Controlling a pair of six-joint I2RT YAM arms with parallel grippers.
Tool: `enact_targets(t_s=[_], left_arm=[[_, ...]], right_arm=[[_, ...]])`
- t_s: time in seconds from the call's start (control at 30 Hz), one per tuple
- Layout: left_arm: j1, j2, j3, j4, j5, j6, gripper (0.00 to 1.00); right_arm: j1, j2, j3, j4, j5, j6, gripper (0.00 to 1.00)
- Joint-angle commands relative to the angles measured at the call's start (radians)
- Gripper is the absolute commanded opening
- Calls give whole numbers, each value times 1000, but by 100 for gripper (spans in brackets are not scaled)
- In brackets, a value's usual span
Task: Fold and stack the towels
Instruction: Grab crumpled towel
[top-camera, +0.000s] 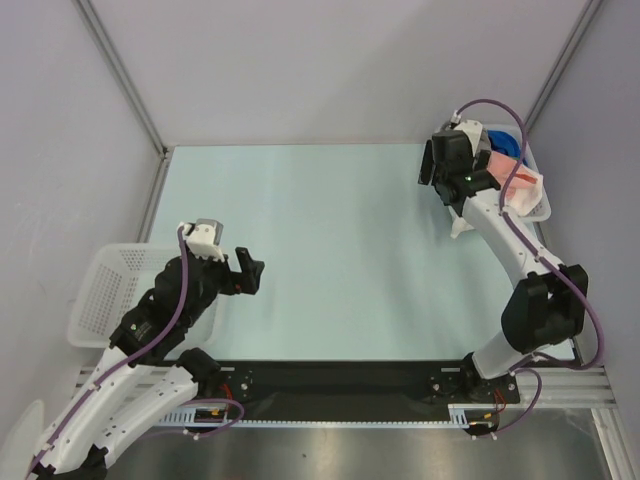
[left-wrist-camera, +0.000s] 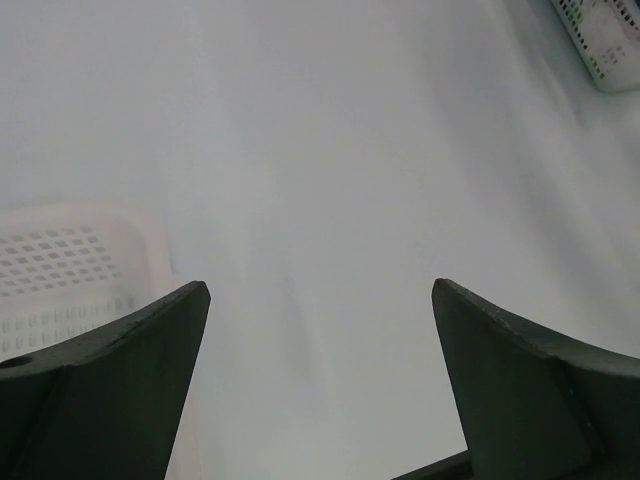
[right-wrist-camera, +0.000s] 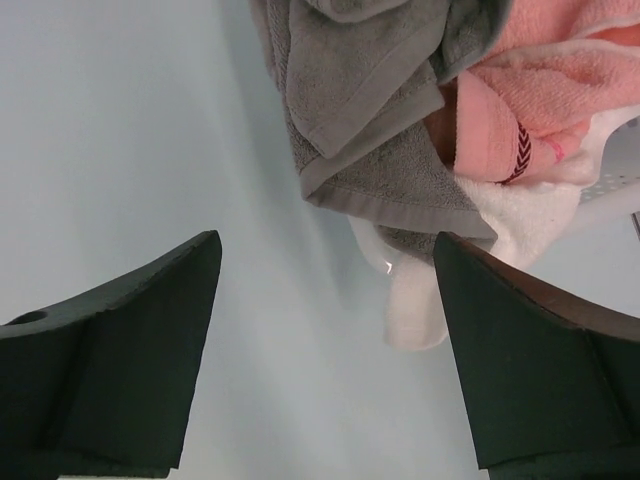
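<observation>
The towels lie heaped in a white lattice basket (top-camera: 541, 207) at the table's far right. In the right wrist view a grey towel (right-wrist-camera: 370, 110) hangs over the basket's side, a salmon pink towel (right-wrist-camera: 560, 90) lies beside it, and a white towel (right-wrist-camera: 420, 315) droops onto the table. A blue towel (top-camera: 505, 143) shows at the basket's back. My right gripper (right-wrist-camera: 327, 240) hovers open just short of the grey towel's hem, holding nothing. My left gripper (top-camera: 245, 272) stands open over the bare table at the near left, with nothing between its fingers (left-wrist-camera: 150, 370).
A second white lattice basket (top-camera: 110, 290) stands on the table's near left corner beside the left arm, and shows in the left wrist view as the basket (left-wrist-camera: 60, 270). Grey walls with metal posts enclose the pale blue table (top-camera: 330, 250).
</observation>
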Motion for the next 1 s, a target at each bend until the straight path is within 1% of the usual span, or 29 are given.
enact_targets(t_s=[0.0,0.13,0.23,0.4,0.73,0.97], left_arm=[[-6,2,-2,18,23,-4,100],[-6,2,-1,18,28,-2,100],[-6,-1,-2,20,31,-2,100],[-6,-1,-4,18,31,-2,100],[-6,13,-4,20,33,-1,100],[-6,16,-4,20,29,-2,100]], right_arm=[[-6,55,27,4,41,-16,91],[-26,119,-2,71,55,11,82],[-30,149,-30,157,75,4,80],[-44,196,-15,207,136,14,75],[-73,124,-36,231,87,59,72],[-116,196,27,254,34,87,67]])
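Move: The grey towel draped over the basket's left edge lies about 6 cm ahead of the right hand, some 4 cm to its right and 11 cm below. The coral towel is level with the hand, roughly 15 cm to the right; the blue towel lies about 5 cm ahead and 14 cm right, both about 12 cm down. From the idle left hand the grey towel is some 29 cm ahead and 44 cm right. The grey towel is brought between the right hand's parting fingertips: the hand sinks about 7 cm towards it while pushing forward and to the right, then levels out and comes back up a centimetre or two, still drifting forward-right, some 5 cm forward in all. The wrist swings about 10 degrees clockwise and the wide-open fingers close by roughly a quarter; a grip can't be seen yet. ##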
